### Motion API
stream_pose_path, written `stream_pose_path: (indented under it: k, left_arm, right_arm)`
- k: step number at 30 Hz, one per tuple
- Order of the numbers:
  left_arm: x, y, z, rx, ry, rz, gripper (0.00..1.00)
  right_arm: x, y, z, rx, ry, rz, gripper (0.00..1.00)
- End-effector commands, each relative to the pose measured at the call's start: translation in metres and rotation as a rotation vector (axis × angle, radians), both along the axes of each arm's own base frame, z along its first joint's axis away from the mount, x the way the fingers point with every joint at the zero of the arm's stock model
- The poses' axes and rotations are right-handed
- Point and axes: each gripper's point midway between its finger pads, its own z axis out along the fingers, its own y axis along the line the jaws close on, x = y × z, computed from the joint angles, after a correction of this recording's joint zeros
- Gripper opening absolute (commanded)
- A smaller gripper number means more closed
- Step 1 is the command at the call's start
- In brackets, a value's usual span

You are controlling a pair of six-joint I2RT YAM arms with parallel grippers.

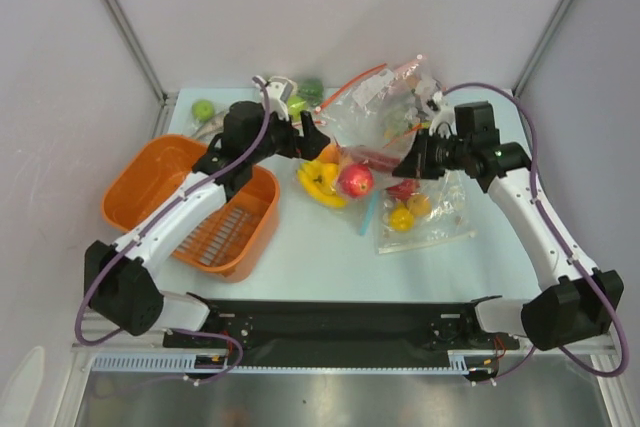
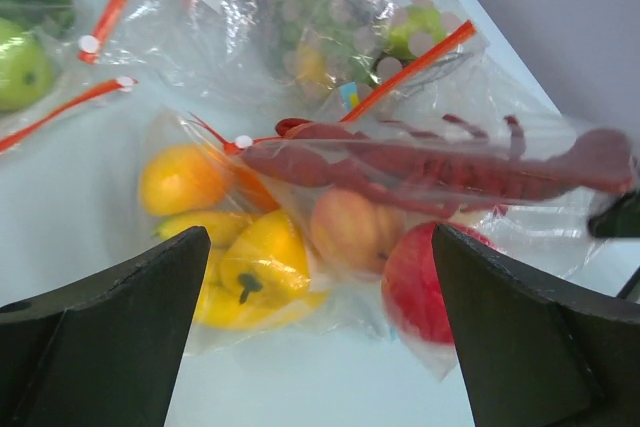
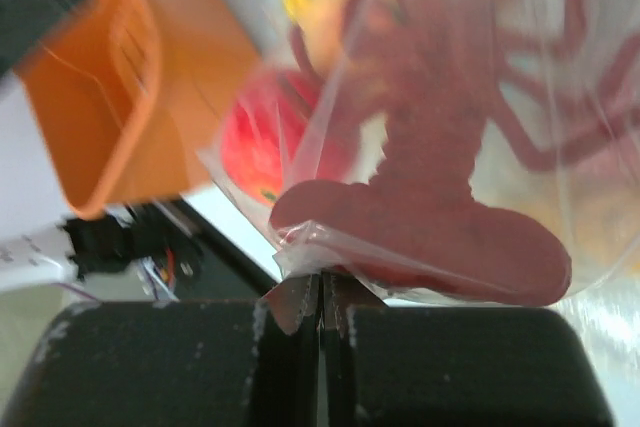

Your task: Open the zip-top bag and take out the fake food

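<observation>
The zip-top bag [image 1: 372, 152] is lifted off the table between my arms. Through its plastic I see the fake food: a long dark-red lobster [image 2: 430, 169], a red apple [image 2: 425, 282] and a peach-coloured fruit [image 2: 350, 229]. My right gripper [image 3: 322, 292] is shut on a pinch of bag plastic [image 3: 310, 245] just under the lobster's tail [image 3: 430, 237]. My left gripper [image 2: 320, 347] stands wide open at the bag's other end, fingers either side of the apple and a yellow pepper [image 2: 255, 267], touching nothing. In the top view it [image 1: 308, 137] is left of the bag and the right gripper [image 1: 410, 165] is right of it.
An orange basket [image 1: 190, 202] stands at the left under my left arm. A second clear bag [image 1: 420, 212] with small yellow and red pieces lies near the right arm. Another bag [image 1: 385, 92] and green fruits [image 1: 300, 99] lie at the back, a green apple [image 1: 204, 109] far left.
</observation>
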Motion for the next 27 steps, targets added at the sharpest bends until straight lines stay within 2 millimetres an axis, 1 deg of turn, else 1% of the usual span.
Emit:
stream_pose_path:
  k: [1, 2, 3, 4, 5, 6, 7, 8, 9, 10, 12, 13, 14, 16, 17, 18, 20, 22, 25, 27]
  left_arm:
    - [0.001, -0.032, 0.013, -0.079, -0.013, -0.048, 1.00]
    - [0.000, -0.038, 0.008, -0.088, 0.005, -0.064, 1.00]
    - [0.004, -0.045, 0.002, -0.101, 0.011, -0.071, 1.00]
    - [0.003, -0.051, -0.002, -0.114, 0.031, -0.079, 1.00]
    - [0.006, -0.054, -0.006, -0.120, 0.041, -0.078, 1.00]
    - [0.009, -0.058, -0.006, -0.128, 0.042, -0.079, 1.00]
    - [0.015, -0.062, -0.019, -0.121, 0.075, -0.074, 1.00]
    - [0.019, -0.064, -0.023, -0.119, 0.083, -0.071, 1.00]
    - [0.024, -0.067, -0.022, -0.118, 0.088, -0.069, 1.00]
    - [0.029, -0.070, -0.035, -0.104, 0.115, -0.065, 1.00]
    - [0.036, -0.073, -0.042, -0.091, 0.145, -0.055, 1.00]
    - [0.040, -0.076, -0.055, -0.080, 0.173, -0.050, 1.00]
    - [0.043, -0.078, -0.059, -0.080, 0.184, -0.047, 1.00]
    - [0.042, -0.080, -0.071, -0.074, 0.241, -0.043, 1.00]
    - [0.043, -0.080, -0.084, -0.061, 0.282, -0.030, 1.00]
    - [0.045, -0.080, -0.086, -0.063, 0.305, -0.014, 1.00]
    - [0.050, -0.073, -0.099, -0.032, 0.348, 0.049, 1.00]
    - [0.049, -0.068, -0.102, -0.014, 0.363, 0.075, 1.00]
    - [0.046, -0.069, -0.107, -0.014, 0.378, 0.065, 1.00]
    - [0.045, -0.069, -0.114, -0.006, 0.398, 0.069, 1.00]
  right_arm:
    - [-0.055, -0.023, -0.039, -0.133, 0.180, 0.029, 0.00]
    - [-0.060, -0.029, -0.047, -0.161, 0.212, 0.007, 0.00]
    - [-0.068, -0.035, -0.059, -0.189, 0.260, -0.021, 0.00]
    - [-0.075, -0.044, -0.069, -0.230, 0.299, -0.051, 0.00]
    - [-0.078, -0.048, -0.075, -0.246, 0.320, -0.068, 0.00]
    - [-0.086, -0.053, -0.086, -0.260, 0.363, -0.095, 0.00]
    - [-0.091, -0.056, -0.093, -0.268, 0.393, -0.108, 0.00]
    - [-0.096, -0.058, -0.099, -0.273, 0.421, -0.118, 0.00]
    - [-0.102, -0.063, -0.109, -0.300, 0.464, -0.130, 0.00]
    - [-0.106, -0.067, -0.115, -0.323, 0.487, -0.138, 0.03]
    - [-0.109, -0.074, -0.126, -0.362, 0.512, -0.158, 0.05]
    - [-0.114, -0.077, -0.134, -0.375, 0.537, -0.165, 0.12]
    - [-0.115, -0.079, -0.138, -0.380, 0.546, -0.171, 0.23]
    - [-0.118, -0.081, -0.145, -0.385, 0.567, -0.178, 0.34]
    - [-0.116, -0.081, -0.144, -0.382, 0.560, -0.178, 0.49]
    - [-0.116, -0.083, -0.144, -0.392, 0.560, -0.186, 0.57]
    - [-0.115, -0.086, -0.144, -0.401, 0.561, -0.201, 0.69]
    - [-0.113, -0.087, -0.143, -0.398, 0.554, -0.205, 0.74]
    - [-0.113, -0.087, -0.144, -0.392, 0.556, -0.208, 0.76]
    - [-0.113, -0.087, -0.144, -0.393, 0.557, -0.207, 0.76]
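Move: The left hand, open, has the lobster bag's zipper end about 4 cm ahead, 9 cm right and 17 cm below; the bananas lie some 5 cm back and 3 cm right, the red apple 8 cm back and 8 cm right. The right hand already pinches the bag's tail end; its table spot is roughly 12 cm back, 8 cm right and 23 cm below, the lemon 9 cm back and straight below. Right hand lowers the bag's tail 15 cm, back and right, and releases; left, open, sinks towards the zipper. ##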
